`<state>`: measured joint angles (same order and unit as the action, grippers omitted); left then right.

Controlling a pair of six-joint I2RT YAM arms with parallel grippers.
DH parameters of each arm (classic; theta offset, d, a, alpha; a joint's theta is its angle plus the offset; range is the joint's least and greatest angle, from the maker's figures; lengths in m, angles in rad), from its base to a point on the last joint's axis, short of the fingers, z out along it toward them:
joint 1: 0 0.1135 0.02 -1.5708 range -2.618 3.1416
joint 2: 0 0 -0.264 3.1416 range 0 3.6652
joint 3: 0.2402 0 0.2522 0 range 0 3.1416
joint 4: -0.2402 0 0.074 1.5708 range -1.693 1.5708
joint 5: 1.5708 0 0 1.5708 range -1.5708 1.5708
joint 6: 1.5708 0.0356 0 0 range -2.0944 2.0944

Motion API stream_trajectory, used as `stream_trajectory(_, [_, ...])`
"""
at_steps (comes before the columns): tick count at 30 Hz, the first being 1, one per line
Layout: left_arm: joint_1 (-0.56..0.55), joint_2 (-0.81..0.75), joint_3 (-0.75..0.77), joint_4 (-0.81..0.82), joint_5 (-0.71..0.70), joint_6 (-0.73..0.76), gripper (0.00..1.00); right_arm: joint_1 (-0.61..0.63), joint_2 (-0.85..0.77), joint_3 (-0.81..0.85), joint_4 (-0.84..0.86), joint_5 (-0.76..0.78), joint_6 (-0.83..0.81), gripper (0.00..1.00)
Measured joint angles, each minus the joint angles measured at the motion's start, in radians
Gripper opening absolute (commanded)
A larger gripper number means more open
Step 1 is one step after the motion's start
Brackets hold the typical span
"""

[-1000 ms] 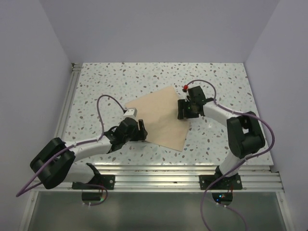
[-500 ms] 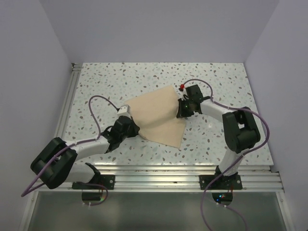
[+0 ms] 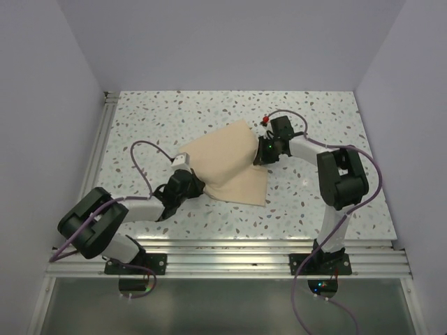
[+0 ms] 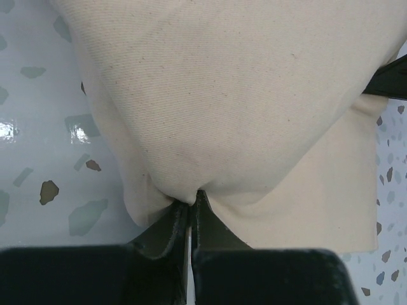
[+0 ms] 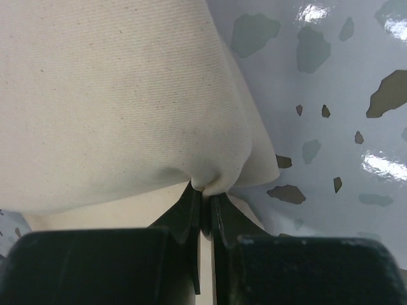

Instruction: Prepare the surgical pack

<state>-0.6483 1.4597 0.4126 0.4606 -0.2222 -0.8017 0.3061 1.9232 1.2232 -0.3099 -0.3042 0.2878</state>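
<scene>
The surgical pack (image 3: 227, 164) is a plain tan cloth lying on the speckled table, its near part bunched and lifted between both arms. My left gripper (image 3: 198, 185) is shut on the cloth's left corner; in the left wrist view the fabric (image 4: 241, 108) puckers into the closed tips of the left gripper (image 4: 193, 202). My right gripper (image 3: 259, 156) is shut on the cloth's right edge, and the right wrist view shows the cloth (image 5: 114, 101) pinched in the right gripper (image 5: 206, 194). Whatever the cloth covers is hidden.
The speckled table (image 3: 314, 118) is bounded by white walls at the back and sides. A metal rail (image 3: 230, 255) runs along the near edge by the arm bases. A purple cable (image 3: 143, 157) loops over the left arm.
Both grippers have shut on the cloth's edges and drawn inward. The flat sheet has bunched and lifted between them.
</scene>
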Motion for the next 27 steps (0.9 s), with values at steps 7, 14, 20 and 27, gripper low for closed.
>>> stream_trajectory(7, [-0.059, -0.012, 0.002, -0.025, -0.116, 0.000, 0.00, -0.010, 0.017, 0.021, -0.008, 0.001, 0.026, 0.00])
stream_trajectory(14, [-0.139, -0.030, 0.039, -0.130, -0.252, -0.008, 0.00, -0.014, 0.014, 0.021, -0.013, 0.014, 0.052, 0.00])
stream_trajectory(20, [-0.204, -0.061, 0.048, -0.198, -0.291, -0.031, 0.09, -0.014, -0.014, 0.001, -0.019, 0.042, 0.061, 0.12])
stream_trajectory(27, [-0.257, -0.126, 0.064, -0.449, -0.328, -0.072, 0.75, -0.023, -0.061, -0.034, -0.042, 0.131, 0.068, 0.52])
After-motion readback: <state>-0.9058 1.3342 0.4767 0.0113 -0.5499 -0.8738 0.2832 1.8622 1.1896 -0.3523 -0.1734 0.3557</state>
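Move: Both hands already pinch the near side of the cloth-wrapped surgical pack, each with a bunched fold right between its fingertips. The pack's middle lies about 10 cm ahead and 6 cm to the right of the left hand, and about 12 cm left and 1 cm ahead of the right hand. The loose near flap spreads between them, its middle some 12 cm right of the left hand and 1 cm ahead, or 6 cm left and 8 cm back of the right hand, a little below both. The left hand draws its pinched fold back towards the robot by about 2 cm, rolling so that its left side rises, then opens wide and backs off clear of the cloth, some 5 cm back in all, veering a little right and then left at the end as the roll reaches about 15 degrees. The right hand keeps its pinch near the spot at first, easing barely half a centimetre forward and as much to the right, then opens to nearly half and slides about 3 cm to the right, away from the pack's middle, with a slight clockwise turn, the fold still standing between its parted fingers. ##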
